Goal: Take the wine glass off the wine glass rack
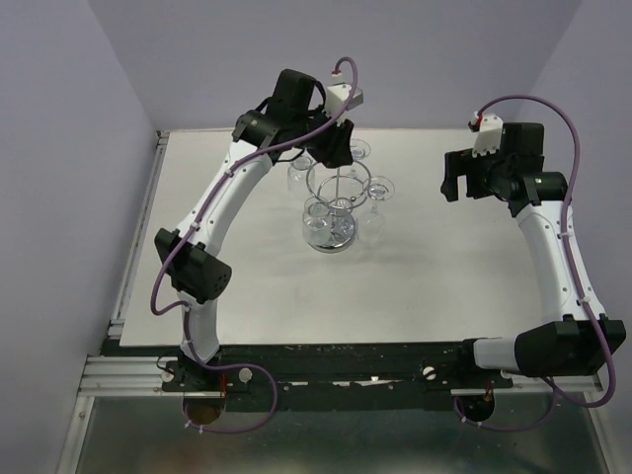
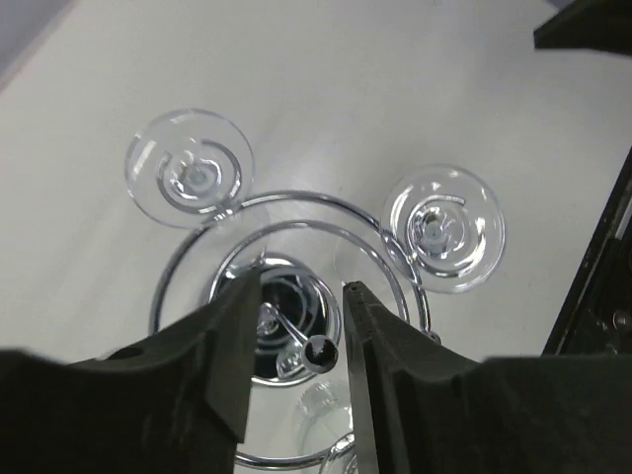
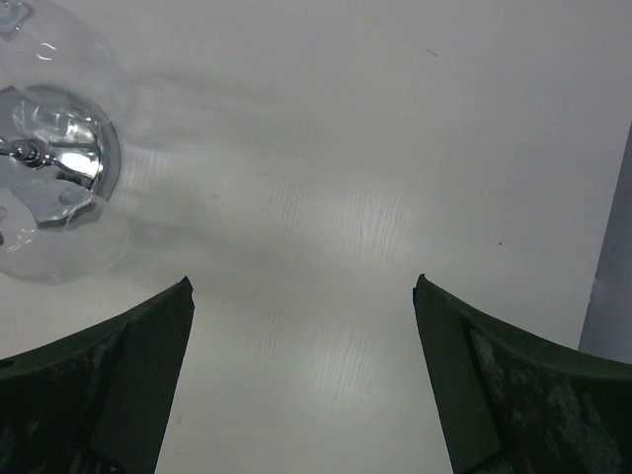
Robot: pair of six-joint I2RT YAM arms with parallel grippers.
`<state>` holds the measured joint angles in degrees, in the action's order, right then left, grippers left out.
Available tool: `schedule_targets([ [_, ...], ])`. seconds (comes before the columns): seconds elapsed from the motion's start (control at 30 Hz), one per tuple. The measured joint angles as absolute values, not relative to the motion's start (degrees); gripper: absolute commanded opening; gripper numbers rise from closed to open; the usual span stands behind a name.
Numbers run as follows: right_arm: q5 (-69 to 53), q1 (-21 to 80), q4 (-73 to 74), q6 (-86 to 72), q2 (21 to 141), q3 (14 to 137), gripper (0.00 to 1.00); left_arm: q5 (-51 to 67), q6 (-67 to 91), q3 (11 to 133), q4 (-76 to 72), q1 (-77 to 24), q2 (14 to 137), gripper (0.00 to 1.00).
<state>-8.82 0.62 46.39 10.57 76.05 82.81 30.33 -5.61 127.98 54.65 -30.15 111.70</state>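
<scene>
The chrome wine glass rack [image 1: 333, 233] stands mid-table, with clear wine glasses hanging bowl-down from its ring. In the left wrist view I look down on the rack's ring [image 2: 296, 201], with one wine glass foot [image 2: 190, 168] at the left and another [image 2: 442, 229] at the right. My left gripper [image 2: 301, 283] hovers over the rack [image 1: 336, 148], open. The ball top of the central post [image 2: 322, 351] lies between its fingers, untouched. My right gripper [image 3: 302, 281] is open and empty over bare table, right of the rack [image 1: 456, 183].
The white table [image 1: 434, 286] is fenced by purple walls at the back and sides. The right wrist view shows the rack's mirrored base [image 3: 61, 168] and a glass bowl at its top left. A black rail [image 1: 346, 355] runs along the near edge.
</scene>
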Motion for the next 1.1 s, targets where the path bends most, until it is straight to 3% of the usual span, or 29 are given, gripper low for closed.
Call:
schedule_targets([
  [0.13,-11.44,0.62,46.70,10.59,76.05,82.94,1.00,28.75,-6.17,128.70,46.52,-30.11,108.86,0.81],
  [0.37,-15.29,0.62,47.70,10.55,76.07,83.83,1.00,25.04,-8.80,120.66,35.18,-30.13,93.14,0.98],
  [0.7,-16.40,0.62,47.99,10.31,76.79,86.13,1.00,19.84,-11.70,90.65,31.70,-29.95,68.01,0.99],
  [1.1,-16.47,0.62,49.56,7.64,81.52,102.13,1.00,18.65,-9.45,55.40,25.85,-29.80,46.37,0.99],
])
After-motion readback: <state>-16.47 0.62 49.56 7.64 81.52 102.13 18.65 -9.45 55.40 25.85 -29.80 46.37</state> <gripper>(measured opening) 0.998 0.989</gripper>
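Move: The left fingers are at the top knob of the wine glass rack's pole. From this knob the near glass hangs about 6 cm back, 5 cm left and 17 cm lower; the left glass 6 cm ahead, 9 cm left; the right glass 2 cm back, 10 cm right. From the right hand the right glass lies some 17 cm left, about 1 cm ahead and 13 cm lower, with the far glass 11 cm ahead and 23 cm left. Keep opening the left gripper until it is wide and lift it straight off the knob, then arc back and left, cresting about 18 cm up and sinking again to finish low on the rack's near-left side, fingers tilted some 25 degrees upward. Meanwhile ease the open right hand slightly left, then raise it about 10 cm, edging forward. ##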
